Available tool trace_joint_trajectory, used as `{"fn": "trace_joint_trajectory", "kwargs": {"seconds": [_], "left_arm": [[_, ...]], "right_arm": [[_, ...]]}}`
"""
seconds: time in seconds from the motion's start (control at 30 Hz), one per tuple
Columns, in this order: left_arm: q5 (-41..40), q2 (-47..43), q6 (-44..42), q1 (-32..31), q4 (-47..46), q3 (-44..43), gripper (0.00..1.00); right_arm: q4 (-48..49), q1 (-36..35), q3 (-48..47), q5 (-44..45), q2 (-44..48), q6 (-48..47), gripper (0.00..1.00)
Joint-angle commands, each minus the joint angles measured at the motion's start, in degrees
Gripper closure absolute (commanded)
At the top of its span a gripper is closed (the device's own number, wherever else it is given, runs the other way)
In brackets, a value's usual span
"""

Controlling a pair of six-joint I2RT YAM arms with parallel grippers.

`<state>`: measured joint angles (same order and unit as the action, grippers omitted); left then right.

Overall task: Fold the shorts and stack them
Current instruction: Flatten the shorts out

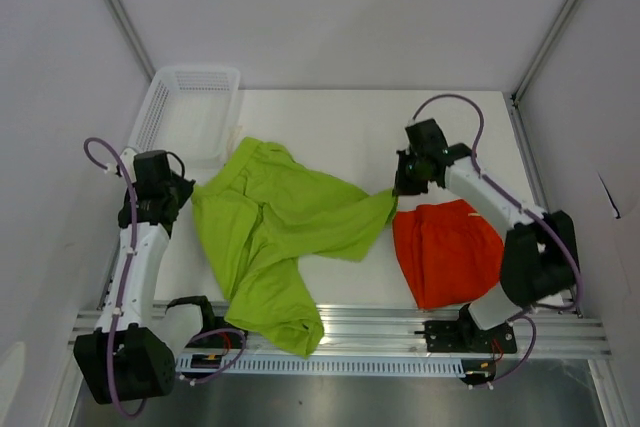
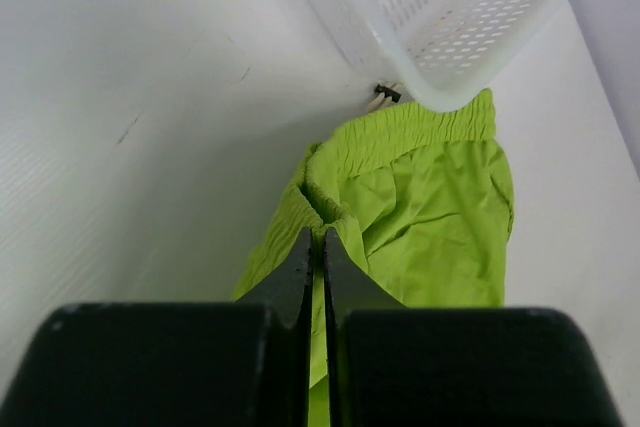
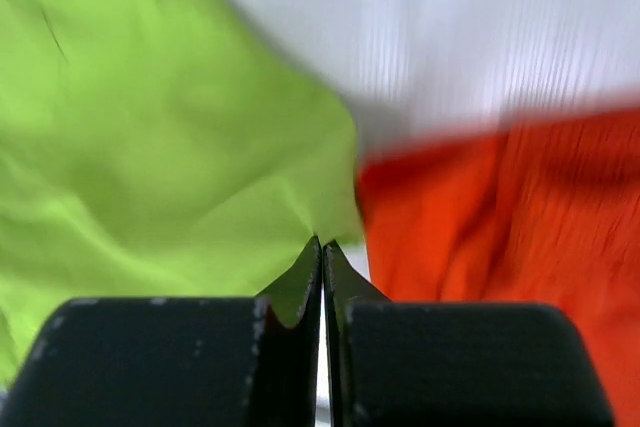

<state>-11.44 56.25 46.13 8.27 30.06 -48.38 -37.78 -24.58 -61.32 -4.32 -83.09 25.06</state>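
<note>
The lime green shorts [image 1: 275, 227] lie spread and rumpled across the middle of the table, one leg hanging over the front rail. My left gripper [image 1: 183, 190] is shut on their elastic waistband [image 2: 330, 209] at the left edge. At the opposite side my right gripper [image 1: 403, 187] is shut on a corner of the same green shorts [image 3: 200, 147], pulled toward the orange ones. The orange shorts [image 1: 447, 250] lie folded at the right, under my right arm, and fill the right of the right wrist view as the orange shorts [image 3: 520, 217].
A white mesh basket [image 1: 190, 107] stands at the back left, its corner just above the green waistband; in the left wrist view the basket [image 2: 450, 17] overhangs the fabric. An aluminium rail [image 1: 380, 327] runs along the front edge. White walls enclose the table.
</note>
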Motion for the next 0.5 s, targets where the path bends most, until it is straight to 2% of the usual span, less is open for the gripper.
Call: {"fn": "trace_joint_trajectory", "kwargs": {"seconds": [0.0, 0.1, 0.13, 0.17, 0.27, 0.37, 0.47], "left_arm": [[0.3, -1.4, 2.6, 0.6, -1.0, 2.4, 1.0], [-0.2, -2.6, 3.4, 0.7, -1.0, 4.6, 1.0], [-0.5, -3.3, 4.2, 0.7, -1.1, 5.3, 1.0], [-0.9, -5.3, 4.8, 0.7, -1.0, 7.4, 1.0], [-1.5, -10.6, 6.1, 0.8, -0.6, 11.8, 1.0], [-1.0, -15.6, 6.5, 0.8, 0.0, 15.5, 1.0], [-1.9, -21.6, 5.6, 0.8, 1.6, 18.8, 1.0]], "right_arm": [[1.0, 4.3, -16.7, -4.6, -11.7, -6.1, 1.0], [-0.4, 6.0, -27.5, -4.6, -24.0, -5.2, 1.0], [-0.6, 6.6, -34.5, -4.7, -26.8, -4.6, 1.0], [-1.4, 7.7, -37.9, -4.8, -32.1, -3.4, 1.0], [-4.3, 9.2, -50.3, -2.6, -40.2, -1.2, 1.0], [0.7, 10.6, -54.3, -3.5, -42.9, -0.1, 1.0], [0.8, 11.1, -59.1, -0.9, -46.7, 1.1, 1.0]]}}
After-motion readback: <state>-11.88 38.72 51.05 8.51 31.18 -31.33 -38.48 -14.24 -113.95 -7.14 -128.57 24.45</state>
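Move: The right hand grips the green shorts' right end. Its goal is bare table some 24 cm ahead, 1 cm left and 10 cm lower; the folded red shorts lie about 11 cm back and 12 cm right. The left hand grips the shorts' left corner, with its table spot about 8 cm back, straight below by 16 cm. The basket is some 35 cm ahead and 7 cm left of the left hand. Sweep the right gripper quickly forward about 24 cm, away from the red shorts, easing to a stop low over the table's far part with the right end still pinched. Meanwhile draw the left gripper back about 6 cm and down 5 cm, away from the basket, keeping its pinch on the other corner. Leave both grippers shut. ##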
